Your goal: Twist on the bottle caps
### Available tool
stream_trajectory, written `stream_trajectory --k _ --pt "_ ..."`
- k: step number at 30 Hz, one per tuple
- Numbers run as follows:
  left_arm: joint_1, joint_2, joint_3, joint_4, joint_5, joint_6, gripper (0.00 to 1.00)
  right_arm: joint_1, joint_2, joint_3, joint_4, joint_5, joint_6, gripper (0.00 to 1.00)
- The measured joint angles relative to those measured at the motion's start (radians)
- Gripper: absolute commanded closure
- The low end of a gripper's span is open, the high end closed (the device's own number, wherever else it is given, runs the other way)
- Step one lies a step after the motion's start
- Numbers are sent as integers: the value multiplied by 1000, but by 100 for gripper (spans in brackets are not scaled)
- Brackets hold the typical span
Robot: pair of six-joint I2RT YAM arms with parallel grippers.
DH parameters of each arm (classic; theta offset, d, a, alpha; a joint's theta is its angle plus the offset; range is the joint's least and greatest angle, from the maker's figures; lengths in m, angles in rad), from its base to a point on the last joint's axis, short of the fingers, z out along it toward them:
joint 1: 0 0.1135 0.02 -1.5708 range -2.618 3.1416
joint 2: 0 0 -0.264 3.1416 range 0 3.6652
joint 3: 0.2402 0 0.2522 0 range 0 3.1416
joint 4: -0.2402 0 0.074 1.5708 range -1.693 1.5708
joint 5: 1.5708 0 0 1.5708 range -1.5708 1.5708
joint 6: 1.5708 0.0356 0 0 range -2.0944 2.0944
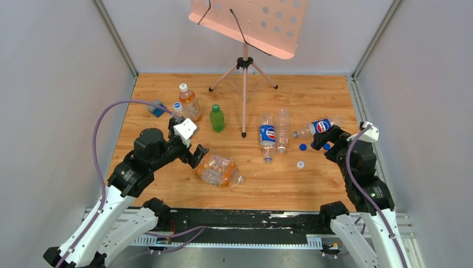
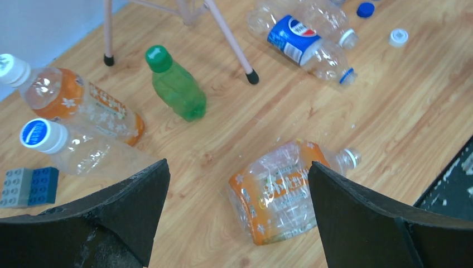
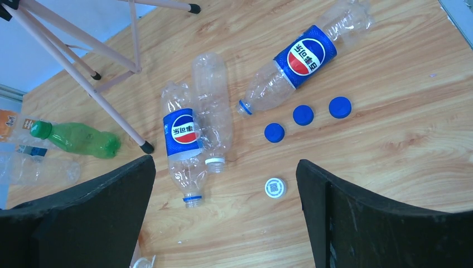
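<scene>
Three blue caps (image 3: 303, 114) and one white cap (image 3: 274, 188) lie loose on the wooden table (image 1: 251, 187) at the right. Beside them lie three uncapped bottles: a Pepsi bottle (image 3: 301, 58), a clear bottle (image 3: 212, 109) and a second Pepsi bottle (image 3: 181, 139). A crushed orange-label bottle (image 2: 279, 192) lies uncapped near the front. My left gripper (image 2: 239, 167) is open and empty, hovering over the orange-label bottle (image 1: 217, 170). My right gripper (image 3: 226, 167) is open and empty above the table, with the white cap (image 1: 300, 164) between its fingers in the right wrist view.
Three capped bottles stand at the back left: an orange one (image 1: 188, 101), a clear one (image 1: 178, 109) and a green one (image 1: 217, 118). A blue-grey block (image 1: 157, 109) lies next to them. A pink music stand (image 1: 244, 84) stands on its tripod at the back centre. Grey walls close both sides.
</scene>
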Motion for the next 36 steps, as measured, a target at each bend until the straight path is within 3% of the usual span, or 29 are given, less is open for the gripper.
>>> stream_trajectory --k 11,19,27,36 --pt "-31 211 56 -106 82 162 0 0 -28 -42 21 -8 -7 0" --pt "-294 420 143 -217 -76 270 0 0 -54 -66 39 -11 -8 0" --pt "-483 567 143 -260 -184 282 0 0 -65 -77 50 -12 -8 0" --pt "-585 796 143 -245 -270 278 0 0 -47 -80 53 -21 -8 0"
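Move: The lying orange-label bottle is about 22 cm below the left hand, some 6 cm to its right and 3 cm back. From the left hand, the green bottle stands 14 cm ahead and 6 cm right, the clear blue-capped bottle 12 cm ahead and 5 cm left, and the nearest Pepsi bottle lies 10 cm ahead and 23 cm right. For the right hand, the orange-label bottle is roughly 32 cm left, 4 cm back and 19 cm lower. Down towards the lying orange-label bottle, the left hand sinks about 18 cm, drifting right throughout and drawing back as well after the first third. On the way the wrist swings over by some 60 degrees, from reaching out level-ish to pointing steeply down, with the fingers kept wide open above the bottle and no touch to be seen. ##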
